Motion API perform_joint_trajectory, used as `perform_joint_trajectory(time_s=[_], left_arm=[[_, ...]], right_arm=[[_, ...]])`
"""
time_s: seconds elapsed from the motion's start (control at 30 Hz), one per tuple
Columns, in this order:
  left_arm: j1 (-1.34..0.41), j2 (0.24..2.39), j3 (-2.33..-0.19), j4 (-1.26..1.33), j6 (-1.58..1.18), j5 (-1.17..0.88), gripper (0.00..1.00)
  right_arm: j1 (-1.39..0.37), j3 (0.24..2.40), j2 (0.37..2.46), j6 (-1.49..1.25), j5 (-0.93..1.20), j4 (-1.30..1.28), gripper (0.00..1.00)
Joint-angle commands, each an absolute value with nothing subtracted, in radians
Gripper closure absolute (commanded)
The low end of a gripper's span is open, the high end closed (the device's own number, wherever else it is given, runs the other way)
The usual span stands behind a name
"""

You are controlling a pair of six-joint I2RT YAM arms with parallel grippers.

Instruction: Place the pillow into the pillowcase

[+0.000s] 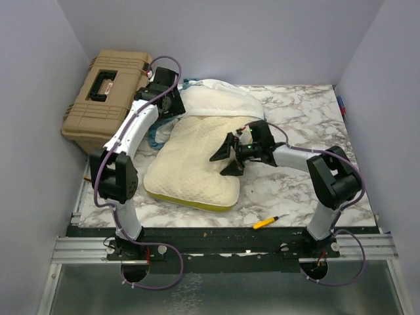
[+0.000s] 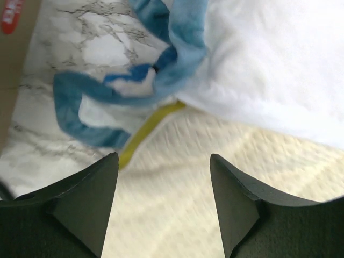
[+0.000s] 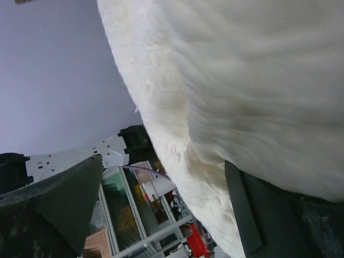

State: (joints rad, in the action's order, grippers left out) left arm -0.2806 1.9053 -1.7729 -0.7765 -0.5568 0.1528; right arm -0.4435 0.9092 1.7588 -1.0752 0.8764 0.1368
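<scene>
The cream quilted pillow (image 1: 193, 164) lies on the marble table, its far end against the mouth of the pillowcase (image 1: 220, 98), which shows its white inside and blue ruffled trim (image 2: 172, 54). My left gripper (image 1: 167, 105) hovers open over the pillow's (image 2: 177, 204) far left corner, beside its mustard band (image 2: 150, 126); nothing sits between its fingers. My right gripper (image 1: 230, 157) is open at the pillow's right side. In the right wrist view the pillow (image 3: 242, 80) rests against one finger (image 3: 252, 215), and the other finger (image 3: 70, 199) stands apart from it.
A tan hard case (image 1: 105, 98) stands at the back left, close to my left arm. A yellow-handled tool (image 1: 270, 222) lies near the table's (image 1: 308, 125) front edge. Grey walls close in on three sides.
</scene>
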Motion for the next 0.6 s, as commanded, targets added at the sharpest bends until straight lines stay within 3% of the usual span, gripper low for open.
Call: perform_joint_trajectory(time_s=[0.0, 0.13, 0.3, 0.57], left_arm=[[-0.292, 1.737, -1.766, -0.920, -0.490, 0.237, 0.32], [-0.319, 1.633, -1.652, -0.899, -0.507, 0.133, 0.33], [-0.438, 1.552, -1.476, -0.806, -0.575, 0.039, 0.35], [-0.815, 1.749, -1.540, -0.773, -0.615, 0.188, 0.34]], right_arm=[[-0.525, 1.134, 1.790, -0.969, 0.894, -0.021, 0.02], [-0.493, 1.259, 1.697, -0.733, 0.682, -0.315, 0.01], [-0.328, 1.126, 1.584, -0.677, 0.633, -0.350, 0.00], [0.003, 0.913, 1.557, -0.620, 0.721, -0.346, 0.00]])
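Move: The pillow's middle is some 20 cm back of the left gripper, 7 cm to its right and 12 cm below. The pillowcase lies about 2 cm ahead and 15 cm right, and the tan case some 22 cm left, almost level. From the right gripper the pillowcase's right mouth corner is about 13 cm ahead, 12 cm right and 7 cm lower; the pillow's middle is 2 cm back, 9 cm left, 6 cm below. Lift the left gripper about 7 cm off the far left corner, then sweep it back and right, sinking again, to stand open over the pillow, turning some 20 degrees clockwise. Meanwhile bring the wide-open right gripper up and free of the pillow, first slightly left, then some 18 cm right and a little forward, round towards the mouth corner, dipping at the end as its fingers tip further down. ##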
